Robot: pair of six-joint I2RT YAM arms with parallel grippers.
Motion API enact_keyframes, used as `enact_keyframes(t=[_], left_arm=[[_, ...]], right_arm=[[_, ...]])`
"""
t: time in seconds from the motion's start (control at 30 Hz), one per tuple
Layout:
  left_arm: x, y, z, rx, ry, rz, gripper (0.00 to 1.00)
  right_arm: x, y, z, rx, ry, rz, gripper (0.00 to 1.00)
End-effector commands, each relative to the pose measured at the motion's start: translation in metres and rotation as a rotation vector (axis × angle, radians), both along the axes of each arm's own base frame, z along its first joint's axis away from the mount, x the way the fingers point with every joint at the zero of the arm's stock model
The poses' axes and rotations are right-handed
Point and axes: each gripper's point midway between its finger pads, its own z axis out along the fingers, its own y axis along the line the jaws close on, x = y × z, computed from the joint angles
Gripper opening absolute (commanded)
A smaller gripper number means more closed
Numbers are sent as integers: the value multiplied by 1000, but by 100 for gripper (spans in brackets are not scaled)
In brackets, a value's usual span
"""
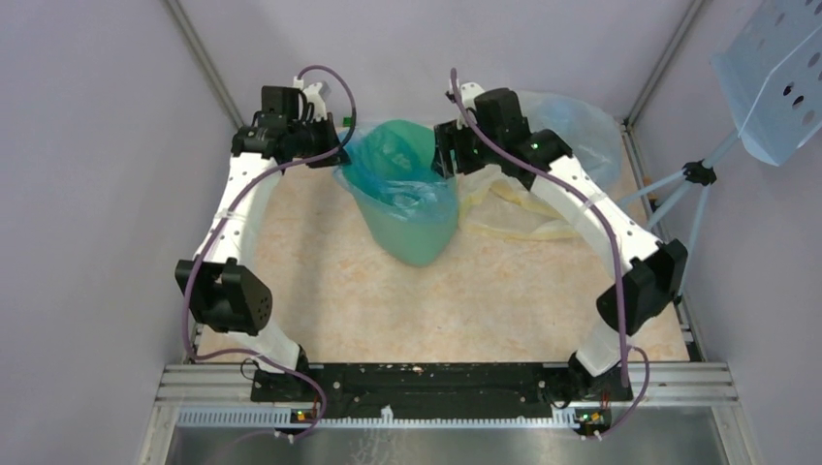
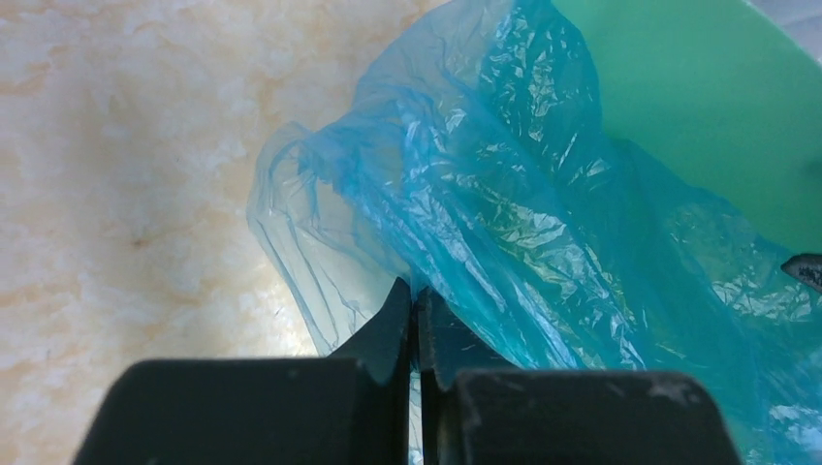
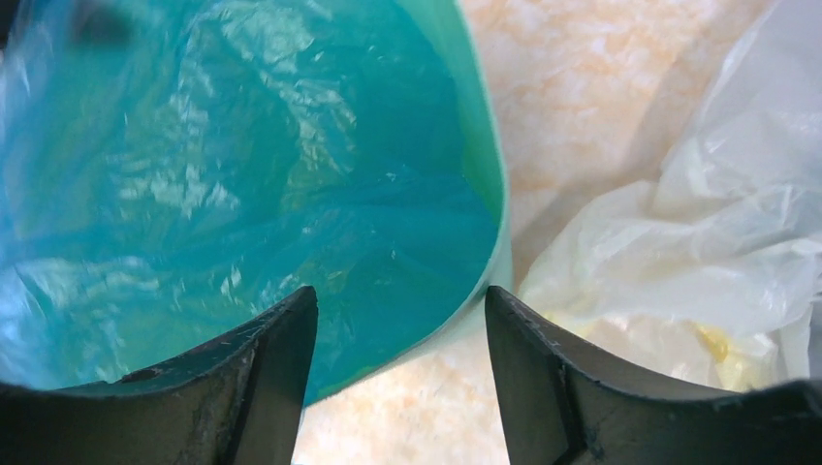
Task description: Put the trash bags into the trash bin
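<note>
The green trash bin [image 1: 415, 228] stands at the back middle of the table with a light blue trash bag [image 1: 393, 170] lining its mouth and hanging over its left rim. My left gripper [image 1: 332, 145] is shut on the blue bag's edge [image 2: 465, 223] just outside the bin's left rim [image 2: 698, 87]. My right gripper [image 1: 448, 155] is open and empty, its jaws straddling the bin's right rim [image 3: 490, 184]; the blue bag [image 3: 213, 174] fills the bin inside. A pale yellowish bag [image 1: 523, 208] lies on the table right of the bin, also in the right wrist view [image 3: 679, 262].
The pale yellowish bag [image 1: 582, 126] reaches to the back right behind the right arm. A perforated light blue panel on a tripod [image 1: 775, 77] stands in front of the right wall. Metal frame posts [image 1: 208, 68] mark the back corners.
</note>
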Motion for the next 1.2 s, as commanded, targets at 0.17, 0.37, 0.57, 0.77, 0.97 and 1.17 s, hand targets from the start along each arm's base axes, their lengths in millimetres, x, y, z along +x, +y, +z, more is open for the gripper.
enact_keyframes(t=[0.17, 0.37, 0.57, 0.77, 0.97, 1.17], left_arm=[[-46, 11, 34, 114, 2, -91, 0], [-62, 16, 33, 167, -54, -91, 0], [-79, -10, 20, 138, -77, -196, 0], [-103, -21, 29, 139, -114, -252, 0], [-121, -15, 34, 145, -153, -241, 0], [-125, -17, 36, 130, -164, -256, 0]], right_arm=[[-75, 1, 43, 55, -73, 98, 66], [-124, 10, 57, 4, -114, 210, 66], [-172, 45, 80, 15, -212, 416, 66], [-184, 88, 73, -79, -255, 468, 65], [-183, 119, 61, -113, -242, 478, 61], [-179, 123, 36, -186, -202, 452, 60]])
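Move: My left hand already pinches the blue trash bag's left rim; the middle of the bag's mouth lies about 11 cm to its right and 3 cm back, some 5 cm lower. From my open right hand that mouth is about 11 cm left, 2 cm back and 5 cm down, with the pinched rim 22 cm left and level, just 1 cm ahead. The white bag lies roughly 18 cm ahead, 23 cm right and 26 cm below. I draw my right hand back nearly 20 cm from the bin's right rim, rising as it swings left, then sink about 5 cm over the bag's mouth towards my left hand, turned some 30 degrees counter-clockwise with fingers wide. Meanwhile my left hand keeps its pinch on the rim and pulls the bag back about 13 cm, turning slightly clockwise. ##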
